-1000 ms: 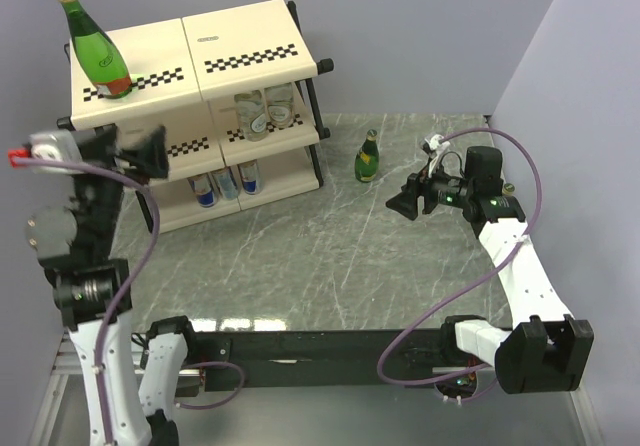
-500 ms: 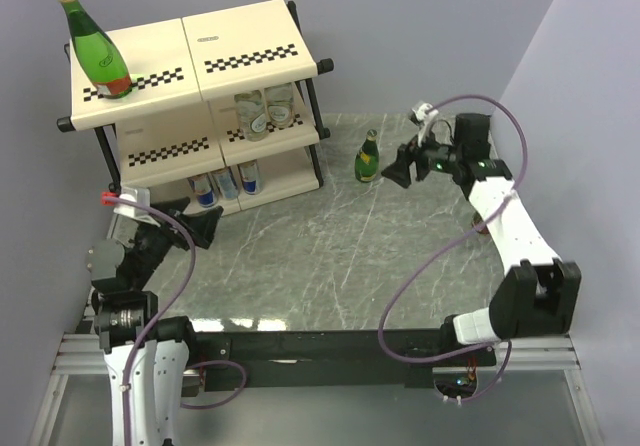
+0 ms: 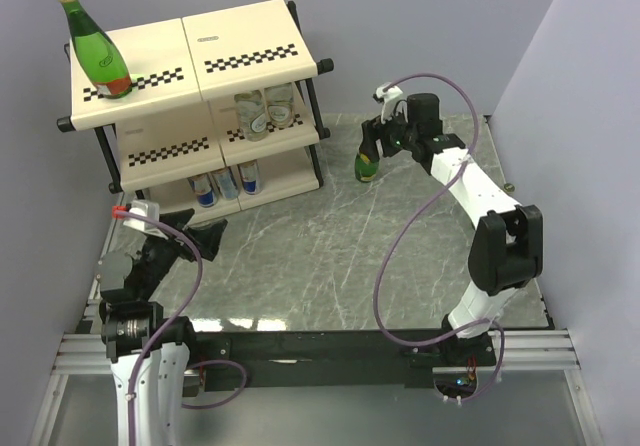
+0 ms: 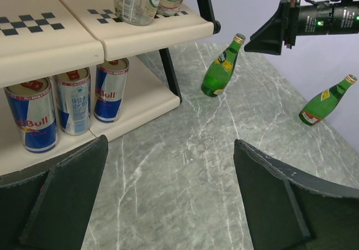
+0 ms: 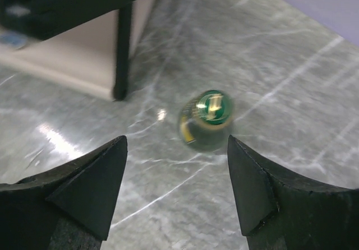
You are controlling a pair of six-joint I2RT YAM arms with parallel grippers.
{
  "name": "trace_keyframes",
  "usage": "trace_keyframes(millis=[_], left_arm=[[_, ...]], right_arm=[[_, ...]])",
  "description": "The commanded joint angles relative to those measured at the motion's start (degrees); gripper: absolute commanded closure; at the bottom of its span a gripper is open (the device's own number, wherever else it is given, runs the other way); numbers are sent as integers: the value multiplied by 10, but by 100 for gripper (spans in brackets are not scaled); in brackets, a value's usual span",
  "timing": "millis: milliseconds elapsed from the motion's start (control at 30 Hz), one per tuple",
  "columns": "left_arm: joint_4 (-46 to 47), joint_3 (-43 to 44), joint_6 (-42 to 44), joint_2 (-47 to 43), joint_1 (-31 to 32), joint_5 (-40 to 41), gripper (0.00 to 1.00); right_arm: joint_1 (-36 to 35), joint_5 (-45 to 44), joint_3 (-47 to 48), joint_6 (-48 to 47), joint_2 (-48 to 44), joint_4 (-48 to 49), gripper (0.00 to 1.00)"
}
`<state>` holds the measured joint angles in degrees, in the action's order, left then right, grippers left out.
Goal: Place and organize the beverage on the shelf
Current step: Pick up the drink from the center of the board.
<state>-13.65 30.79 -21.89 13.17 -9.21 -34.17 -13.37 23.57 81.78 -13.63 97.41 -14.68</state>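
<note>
The shelf (image 3: 250,41) stands at the far left. One green bottle (image 3: 98,51) stands on its top tier, two clear bottles (image 3: 265,111) on the middle tier and three cans (image 3: 228,183) on the bottom tier. A second green bottle (image 3: 367,161) stands on the table right of the shelf. My right gripper (image 3: 375,136) hovers open just above its cap; in the right wrist view the bottle (image 5: 207,118) is blurred, just ahead of the open gripper (image 5: 177,140). My left gripper (image 3: 205,234) is open and empty, low in front of the cans (image 4: 67,101). A third green bottle (image 4: 325,101) stands far right.
The shelf's black front leg (image 5: 122,48) stands close to the left of the second bottle. Purple walls close the table at the back and right. The right arm's cable (image 3: 400,256) loops over the marble table (image 3: 320,256).
My right arm has swung left and back, from mid-right to over the bottle beside the shelf. My left arm has dropped from beside the shelf's upper tiers to low over the table.
</note>
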Motion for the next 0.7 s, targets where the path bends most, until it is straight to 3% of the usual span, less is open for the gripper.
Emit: trace_keyframes(millis=[0, 300, 667], left_arm=[[16, -3, 10, 13, 1, -5, 1], [18, -4, 10, 10, 1, -5, 0], [34, -9, -1, 18, 1, -21, 0]], right_arm=[[-1, -77, 38, 34, 18, 44, 22], [-2, -77, 107, 90, 88, 37, 26], [-3, -91, 118, 120, 123, 33, 43]])
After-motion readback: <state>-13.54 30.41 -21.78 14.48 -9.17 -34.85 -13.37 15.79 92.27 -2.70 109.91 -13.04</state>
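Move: The right hand, open, has the green bottle it goes for standing upright about 7 cm straight ahead, its middle roughly 11 cm lower. The shelf's right front leg meets the table some 12 cm to the left of the bottle and 3 cm nearer. Another green bottle stands about 31 cm to the hand's right and 5 cm back. From the left hand the bottle to be picked up is roughly 32 cm ahead, 31 cm right and 18 cm lower. The right hand reaches forward about 6 cm towards the neck of the upright green bottle, sinking some 3 cm on the way, while the wrist turns roughly 10 degrees clockwise and tips slightly further down. Late in the reach, as the forward travel dies away, the fingers start to close around the capped top, one on each side and still with room to spare, no pinch being visible yet. ##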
